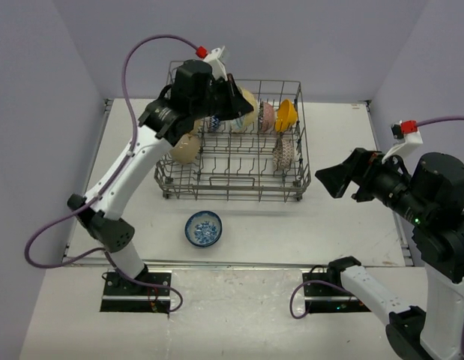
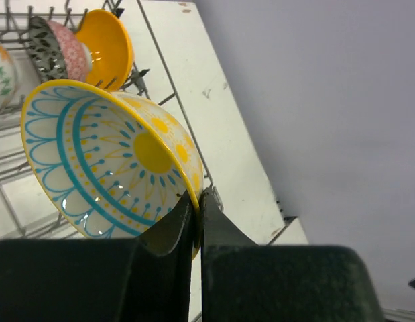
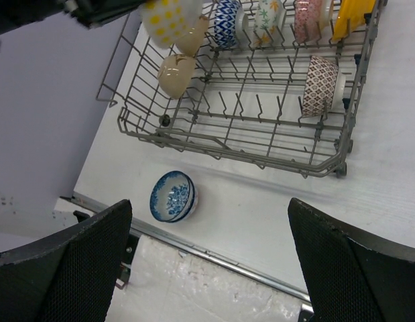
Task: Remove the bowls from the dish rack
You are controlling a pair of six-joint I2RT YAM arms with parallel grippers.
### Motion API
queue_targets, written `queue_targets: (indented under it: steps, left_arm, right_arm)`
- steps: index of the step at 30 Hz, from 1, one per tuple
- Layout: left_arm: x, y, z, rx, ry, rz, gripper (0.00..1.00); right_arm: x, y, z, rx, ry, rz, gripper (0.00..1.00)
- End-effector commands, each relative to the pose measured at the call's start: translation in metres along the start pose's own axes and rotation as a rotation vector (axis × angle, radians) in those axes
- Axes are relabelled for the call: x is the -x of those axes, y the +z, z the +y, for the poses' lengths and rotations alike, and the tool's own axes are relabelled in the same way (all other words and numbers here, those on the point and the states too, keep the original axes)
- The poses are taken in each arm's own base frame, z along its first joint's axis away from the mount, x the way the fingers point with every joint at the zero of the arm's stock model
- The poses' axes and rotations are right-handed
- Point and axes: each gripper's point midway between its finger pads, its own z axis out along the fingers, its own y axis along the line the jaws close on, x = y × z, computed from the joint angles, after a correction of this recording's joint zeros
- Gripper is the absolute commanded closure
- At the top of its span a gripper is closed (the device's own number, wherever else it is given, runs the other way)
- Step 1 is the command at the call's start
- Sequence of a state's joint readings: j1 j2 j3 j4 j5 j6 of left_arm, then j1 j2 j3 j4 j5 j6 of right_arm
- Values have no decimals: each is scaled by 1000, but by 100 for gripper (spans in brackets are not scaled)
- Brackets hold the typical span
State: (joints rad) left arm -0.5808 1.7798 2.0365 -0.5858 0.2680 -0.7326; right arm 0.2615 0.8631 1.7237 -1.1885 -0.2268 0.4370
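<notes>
My left gripper (image 1: 233, 101) hangs over the back of the dish rack (image 1: 232, 196), shut on the rim of a yellow bowl with teal pattern (image 2: 106, 161); the rim sits pinched between the fingers (image 2: 199, 204). The bowl is lifted above the tines, tilted on its side. Still in the rack (image 3: 227, 144) stand a beige bowl (image 3: 177, 74), a blue zigzag bowl (image 3: 227, 17), a red-patterned bowl (image 3: 320, 84), a pinkish bowl (image 2: 66, 50) and an orange bowl (image 2: 110, 47). A blue-and-white bowl (image 1: 204, 229) sits on the table. My right gripper (image 1: 333, 180) hovers open and holds nothing.
The white table ends in a metal strip (image 3: 214, 258) just in front of the blue-and-white bowl (image 3: 172, 196). Grey walls close in on the left, back and right. The rack has a raised wire handle at its back left corner (image 1: 175, 71).
</notes>
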Motion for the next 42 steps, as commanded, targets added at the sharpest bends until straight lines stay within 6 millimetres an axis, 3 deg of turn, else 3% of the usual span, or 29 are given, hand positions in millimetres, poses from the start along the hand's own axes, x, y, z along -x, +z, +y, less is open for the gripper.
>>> queue_targets:
  steps: [1,2,3,4,6,7,9,10,11,14,15,18,23,25,28,34,38,41,42]
  left_arm:
    - [-15,-83,-12,220,244,-44,100]
    - [-37,-91,-22,231,276,-9,100]
    - [-58,-105,-13,291,296,45,100]
    - [-59,-128,-9,352,298,10,100]
    - [-105,-151,4,432,339,124,100]
    - [-114,-169,2,448,321,118,100]
    - [-141,-186,17,506,335,187,100]
    - [-148,-198,13,471,287,190,100]
    - [-167,-198,24,489,287,230,100]
    - [-195,-203,34,492,264,281,100]
    - [-210,-200,46,531,278,315,100]
    - [-231,-191,60,567,319,358,100]
    - [-241,-170,66,613,386,392,100]
    - [-239,-162,56,605,424,394,100]
    - [-255,-139,39,585,500,436,100]
    - [-306,-93,23,552,642,542,100]
    - [-343,-64,37,566,724,604,100]
    - [-371,-36,49,562,747,619,100]
    - [-372,-31,49,568,755,612,100]
  right_arm:
    - [8,4,-1,-9,-5,-21,1]
    - [9,5,-2,-18,-11,-21,1]
    - [8,6,-3,-23,-14,-14,1]
    - [8,9,-6,-31,-19,-6,1]
    - [9,12,-8,-44,-23,-5,1]
    - [9,13,-9,-47,-26,-1,1]
    - [11,17,-9,-51,-28,4,1]
    - [12,19,-9,-49,-31,7,1]
    - [12,23,-10,-51,-29,15,1]
    - [13,33,-9,-40,-24,28,1]
    - [14,35,-7,-31,-21,26,1]
    - [14,39,-3,-6,-6,24,1]
    - [8,43,-5,-4,7,36,1]
    - [4,43,-6,-5,16,41,1]
    - [4,42,-11,-34,17,36,1]
    - [18,30,-35,-204,49,-24,1]
    - [29,21,-59,-359,89,-87,1]
    - [34,15,-61,-372,89,-127,1]
    - [34,15,-61,-368,94,-132,1]
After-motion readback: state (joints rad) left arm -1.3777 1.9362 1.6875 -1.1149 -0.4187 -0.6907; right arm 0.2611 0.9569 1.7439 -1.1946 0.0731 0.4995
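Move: The left hand has the yellow-rimmed bowl pinched by its rim, high over the rack. The bare table it is taken to lies about 25 cm back, straight in line and 37 cm below. The blue-white bowl there is some 22 cm back, 13 cm left; the rack's front rail 10 cm back, 4 cm left; the brown-patterned bowl 2 cm ahead, 11 cm right. From the right hand, that bare spot is roughly 20 cm left, 2 cm back and 40 cm below. Keeping its pinch on the yellow-rimmed bowl's rim, the left hand sweeps quickly back some 27 cm off the rack, bowing left, then sinks by about as much while swinging right again, down to the bare table right of the blue-white bowl. Its wrist rolls some 65 degrees until the fingers point steeply down. The open, empty right hand drifts forward and right, turning clockwise. ##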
